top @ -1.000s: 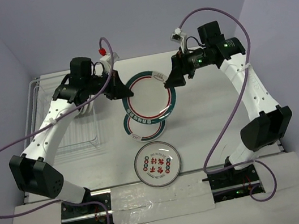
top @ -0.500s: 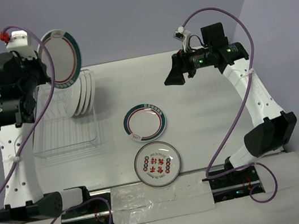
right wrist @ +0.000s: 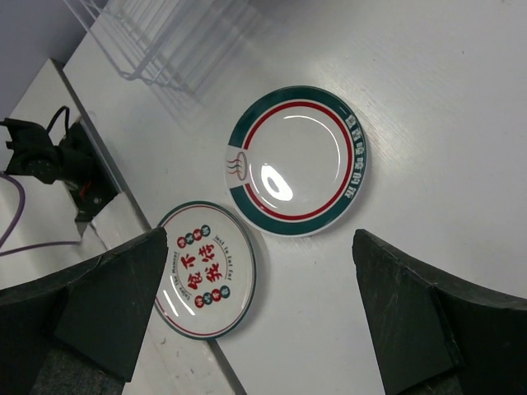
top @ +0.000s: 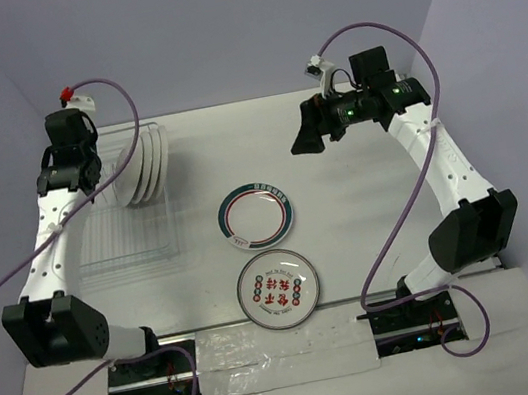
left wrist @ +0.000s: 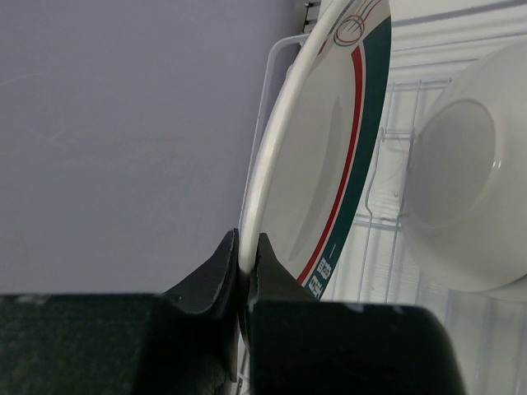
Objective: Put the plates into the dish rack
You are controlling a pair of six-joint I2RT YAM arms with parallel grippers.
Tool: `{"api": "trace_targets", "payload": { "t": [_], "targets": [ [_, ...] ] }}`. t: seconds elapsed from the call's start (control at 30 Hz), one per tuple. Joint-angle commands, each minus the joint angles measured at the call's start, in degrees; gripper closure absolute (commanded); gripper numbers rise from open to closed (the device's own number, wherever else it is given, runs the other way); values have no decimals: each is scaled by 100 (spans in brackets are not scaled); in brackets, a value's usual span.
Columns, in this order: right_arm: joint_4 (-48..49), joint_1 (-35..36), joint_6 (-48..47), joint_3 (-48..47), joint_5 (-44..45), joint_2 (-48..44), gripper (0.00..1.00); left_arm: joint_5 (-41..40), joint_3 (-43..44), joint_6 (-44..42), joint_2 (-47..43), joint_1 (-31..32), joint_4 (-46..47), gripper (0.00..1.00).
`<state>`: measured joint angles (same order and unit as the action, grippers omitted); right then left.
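My left gripper (left wrist: pixel 247 257) is shut on the rim of a white plate with a green and red band (left wrist: pixel 329 164). It holds the plate on edge over the wire dish rack (left wrist: pixel 387 206), next to the white back of a racked plate (left wrist: pixel 469 181). From above, the left gripper (top: pixel 87 178) is at the rack's (top: pixel 115 245) far left, beside several upright plates (top: pixel 145 165). A green-rimmed plate (top: pixel 257 215) (right wrist: pixel 296 160) and a plate with red characters (top: pixel 275 289) (right wrist: pixel 206 270) lie flat on the table. My right gripper (top: pixel 303 136) (right wrist: pixel 263 304) hangs open and empty above them.
The rack's near half holds only bare tines (top: pixel 118 232); its corner (right wrist: pixel 165 41) shows in the right wrist view. Purple cables (top: pixel 391 227) loop off both arms. The arm bases and taped strip (top: pixel 278 342) line the near edge. Walls close in at the back and both sides.
My left arm has swung the green-rimmed plate from the table's middle, up high, then down into the rack's far left. My right gripper let go of it, opened wide and barely moved.
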<state>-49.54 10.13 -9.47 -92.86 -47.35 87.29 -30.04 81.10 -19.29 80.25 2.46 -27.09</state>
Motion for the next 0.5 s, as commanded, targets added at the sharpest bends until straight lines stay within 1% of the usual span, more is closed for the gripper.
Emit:
{"api": "trace_targets", "payload": {
  "t": [0.0, 0.3, 0.47],
  "targets": [
    [50, -2, -151, 57, 112, -1, 0, -239, 125, -224, -1, 9, 1118, 100],
    [32, -2, -230, 110, 226, 25, 0, -63, 117, -128, 596, 18, 1197, 100],
    [-64, -2, -300, 84, 279, 34, 0, -46, 143, -14, 834, 9, 1127, 98]
  ]
}}
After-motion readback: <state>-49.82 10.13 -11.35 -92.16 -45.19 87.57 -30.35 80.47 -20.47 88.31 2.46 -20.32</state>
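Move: Ahead of the left hand, which holds a plate by its near rim, the free gap in the dish rack lies about 8 cm farther out, some 2 cm to the left and 16 cm below. The loaded plates stand roughly 13 cm to this hand's right and 5 cm ahead; the rack's far left corner is about 15 cm ahead and 8 cm left. From the empty right hand the gap is some 15 cm ahead, 55 cm left. Easing the pinched plate forward and down into the rack, left of the loaded plates, the left hand travels about 4 cm forward and 4 cm lower, with no sideways shift. It slides mostly forward through the middle of this and sinks faster again at the end; the wrist holds its slant and the fingers stay shut on the rim. ##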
